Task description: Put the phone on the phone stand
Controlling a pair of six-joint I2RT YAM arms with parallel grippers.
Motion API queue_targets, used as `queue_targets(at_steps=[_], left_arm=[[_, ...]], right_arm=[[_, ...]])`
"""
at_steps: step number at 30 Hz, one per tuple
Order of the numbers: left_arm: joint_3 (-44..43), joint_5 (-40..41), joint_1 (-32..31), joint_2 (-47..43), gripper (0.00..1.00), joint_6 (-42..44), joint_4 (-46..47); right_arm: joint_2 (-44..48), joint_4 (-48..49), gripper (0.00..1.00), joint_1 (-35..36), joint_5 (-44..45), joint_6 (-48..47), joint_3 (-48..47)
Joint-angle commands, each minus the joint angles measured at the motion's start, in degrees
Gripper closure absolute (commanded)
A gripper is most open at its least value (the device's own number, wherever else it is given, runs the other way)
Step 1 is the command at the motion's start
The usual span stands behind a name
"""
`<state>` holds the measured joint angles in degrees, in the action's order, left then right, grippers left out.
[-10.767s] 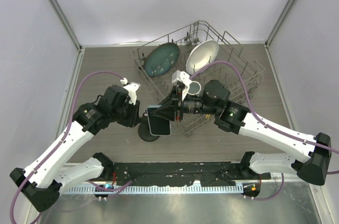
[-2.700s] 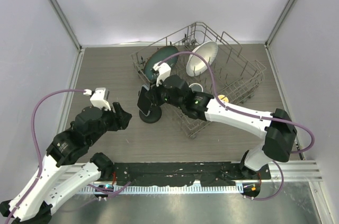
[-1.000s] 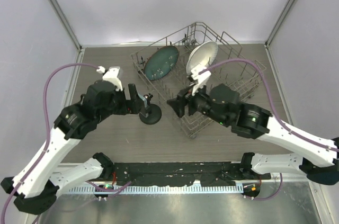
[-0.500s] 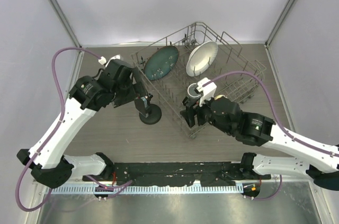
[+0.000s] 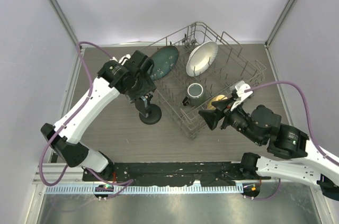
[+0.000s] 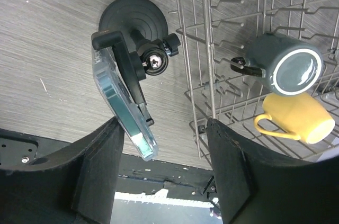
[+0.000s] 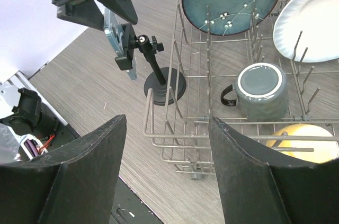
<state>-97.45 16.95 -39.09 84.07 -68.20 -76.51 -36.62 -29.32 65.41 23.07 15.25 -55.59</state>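
The phone (image 6: 123, 106) rests in the cradle of the phone stand (image 6: 135, 18), seen edge-on and tilted. It also shows in the right wrist view (image 7: 113, 34), on the stand (image 7: 165, 83). My left gripper (image 6: 164, 123) is open and hangs just above the phone; the phone's end lies between the fingers, close to the left one but apart from it. From the top, the left gripper (image 5: 144, 95) covers the phone, and only the stand's base (image 5: 150, 116) shows. My right gripper (image 5: 210, 119) is open and empty, pulled back over the rack's near corner (image 7: 167, 119).
A wire dish rack (image 5: 241, 70) stands right of the stand. It holds a teal plate (image 5: 164, 61), a white plate (image 5: 201, 57), a grey mug (image 5: 195, 91) and a yellow mug (image 6: 296, 119). The rack's near corner (image 7: 151, 107) is close to the stand.
My right gripper has drawn back to the right and toward the near edge, away from the stand. My left arm has swung in over the stand and phone. The phone stays on the stand.
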Motion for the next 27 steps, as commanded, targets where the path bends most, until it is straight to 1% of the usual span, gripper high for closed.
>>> queue_targets(at_steps=[1,3,4,6,10,12,16,17,18,23,26,27], left_arm=[[-2.7,0.5,0.4,1.6,0.36,-4.3,-11.4],[-2.8,0.3,0.5,2.5,0.4,-5.1,-12.5],[-2.8,-0.2,0.5,3.1,0.44,-5.4,-13.0],[-3.3,-0.2,0.5,4.2,0.46,-6.1,-14.2],[-5.3,0.5,0.4,5.8,0.48,-6.3,-18.4],[-6.0,0.8,0.5,6.2,0.49,-5.3,-18.7],[-4.3,-0.3,0.8,5.9,0.53,-5.0,-18.7],[-3.5,-0.5,0.9,5.9,0.55,-4.5,-18.7],[-3.1,-0.8,0.9,5.8,0.59,-4.4,-18.7],[-2.1,0.5,2.1,3.1,0.66,-4.2,-18.7],[-2.0,1.2,2.8,2.3,0.75,-4.2,-18.7],[-2.1,1.2,2.9,1.7,0.83,-4.2,-18.7]], right_arm=[[3.6,-1.4,0.32,0.0,1.3,0.7,0.3],[4.8,-2.3,0.32,0.0,1.4,0.8,0.7],[6.0,-2.8,0.32,0.0,1.5,0.9,0.9],[7.3,-3.5,0.32,0.0,2.0,1.0,1.2],[10.2,-3.8,0.32,0.0,2.4,1.2,2.1],[11.7,-3.9,0.31,-0.1,2.5,1.2,2.2],[12.5,-4.3,0.31,0.0,2.7,0.8,2.4],[12.5,-4.4,0.32,0.0,2.8,0.6,2.4],[12.5,-4.7,0.31,0.0,2.8,0.7,2.4],[13.1,-5.1,0.31,0.0,2.8,0.7,2.3],[12.9,-5.1,0.32,0.0,3.0,0.7,2.3],[12.7,-5.0,0.32,0.0,3.1,0.7,2.3]])
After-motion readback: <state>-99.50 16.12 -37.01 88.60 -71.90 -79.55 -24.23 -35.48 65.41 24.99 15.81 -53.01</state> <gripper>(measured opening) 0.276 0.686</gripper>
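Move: The phone, already in the phone stand's clamp, has its middle some 4 cm below my left hand, about 2 cm to its left and 1 cm ahead; the stand's own middle is about 9 cm below that hand, 1 cm ahead, level sideways. The grey mug sits roughly 21 cm right and 6 cm ahead, 11 cm lower, the green plate about 8 cm right and 20 cm ahead, 8 cm lower. From my right hand the phone is about 23 cm left, 7 cm ahead, 8 cm down. I sink my left hand about 2 cm over the phone's upper end, easing roughly 1 cm forward, and close its wide-open fingers to well under half of that gap, onto the phone's two faces; the wrist tips and turns only some 5 degrees, and near the end the hand slides about 1 cm left. My right hand, fingers still open, draws about 5 cm right and a little back, away from the stand. ##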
